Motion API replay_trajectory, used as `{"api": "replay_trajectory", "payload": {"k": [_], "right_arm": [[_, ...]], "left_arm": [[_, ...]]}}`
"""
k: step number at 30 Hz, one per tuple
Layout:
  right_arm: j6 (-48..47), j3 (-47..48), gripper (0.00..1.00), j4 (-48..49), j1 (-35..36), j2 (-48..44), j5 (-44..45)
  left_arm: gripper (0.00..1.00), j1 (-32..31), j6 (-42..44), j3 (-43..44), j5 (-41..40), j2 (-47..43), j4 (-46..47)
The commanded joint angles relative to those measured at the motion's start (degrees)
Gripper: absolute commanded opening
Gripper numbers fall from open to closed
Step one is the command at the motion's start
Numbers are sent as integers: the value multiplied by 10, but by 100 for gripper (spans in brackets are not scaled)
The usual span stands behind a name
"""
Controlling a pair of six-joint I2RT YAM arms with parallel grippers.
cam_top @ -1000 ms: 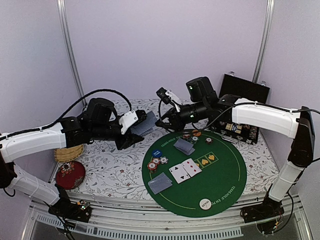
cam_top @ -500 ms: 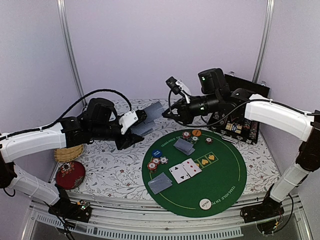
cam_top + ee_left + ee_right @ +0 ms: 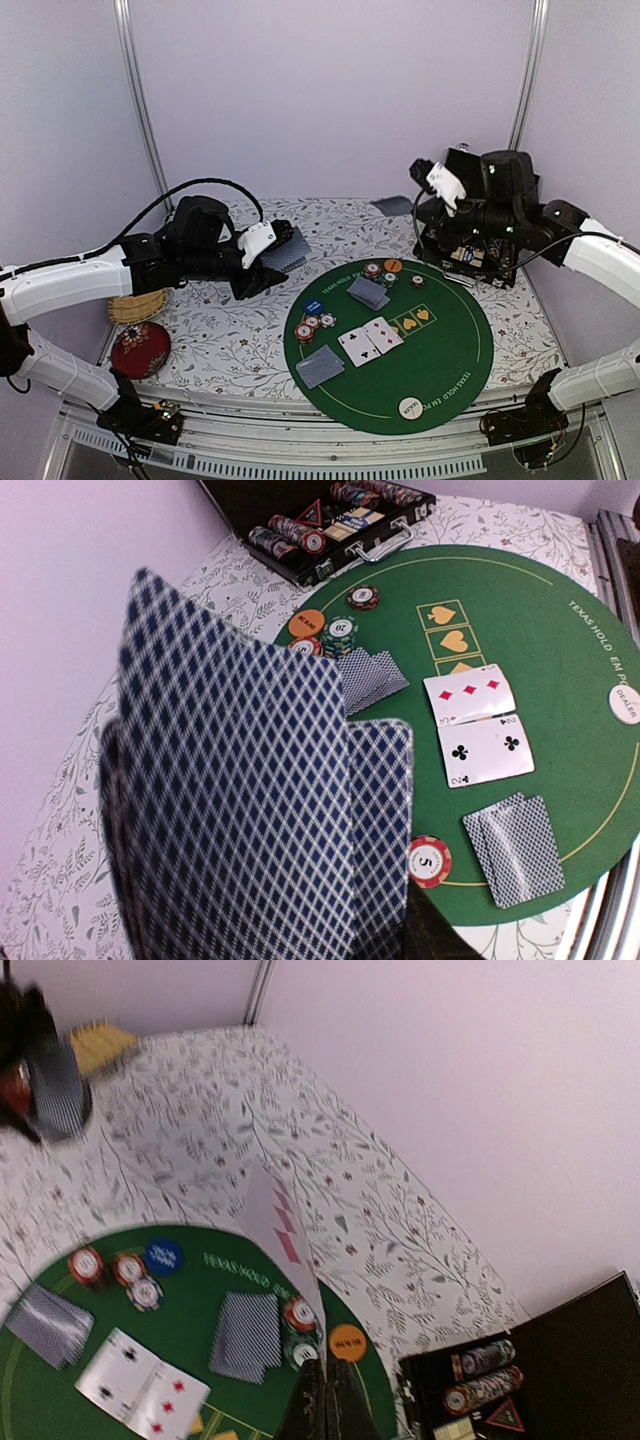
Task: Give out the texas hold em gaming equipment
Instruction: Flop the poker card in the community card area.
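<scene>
My left gripper (image 3: 272, 258) is shut on a deck of playing cards (image 3: 291, 251) held above the flowered cloth, left of the green mat (image 3: 450, 350). In the left wrist view the deck's blue-checked backs (image 3: 250, 800) hide the jaws. My right gripper (image 3: 416, 208) hangs high at the back right, shut on a single card (image 3: 393, 206). In the right wrist view that card is a red diamond card (image 3: 283, 1225). On the mat lie two face-up cards (image 3: 370, 340), two face-down pairs (image 3: 368, 292) (image 3: 320, 366), chip stacks (image 3: 312, 325) (image 3: 383, 271), and blue (image 3: 315, 305), orange (image 3: 393, 265) and white (image 3: 409, 407) discs.
An open black case (image 3: 485, 262) holding chip rows stands at the mat's far right edge, below my right arm. A red round cushion (image 3: 140, 350) and a straw basket (image 3: 138, 305) sit at the left, under my left arm.
My right arm has drawn away from the deck, swinging right and up with the single card. The left arm and its deck have stayed still.
</scene>
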Motion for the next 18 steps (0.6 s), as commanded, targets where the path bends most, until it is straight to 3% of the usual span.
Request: {"api": "replay_trajectory", "payload": {"k": [1,9,18], "right_arm": [[-198,-123,2,51,1,19,138],[-349,-246,1,233,-2,88,120],[-469,-331,1,247,-3,116,67]], "left_arm": [[45,0,0,0,3,2,10],[45,-3,-1,1,9,-2,10],[45,-5,0,-1,7,-4,11]]}}
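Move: Some 31 cm below the right hand, which already pinches a diamond card, lies the next free place in the community card area, about 3 cm back and 4 cm to the right. The 3 of diamonds lies about 6 cm back and 2 cm left of the hand, the 2 of clubs about 8 cm back and 8 cm left, and the face-down pair about 8 cm ahead and 6 cm left. From the left hand, still holding the deck, that free place is level ahead, about 33 cm right and 21 cm down. Dropping fast at first and slower towards the end, the right hand brings the pinched card down about 23 cm towards the free community place beside the 3 of diamonds, drifting some 4 cm right. The wrist rolls about 45 degrees, left side sinking, with a small counter-clockwise turn, so the fingers point forward and more steeply down. They stay shut on the card. ##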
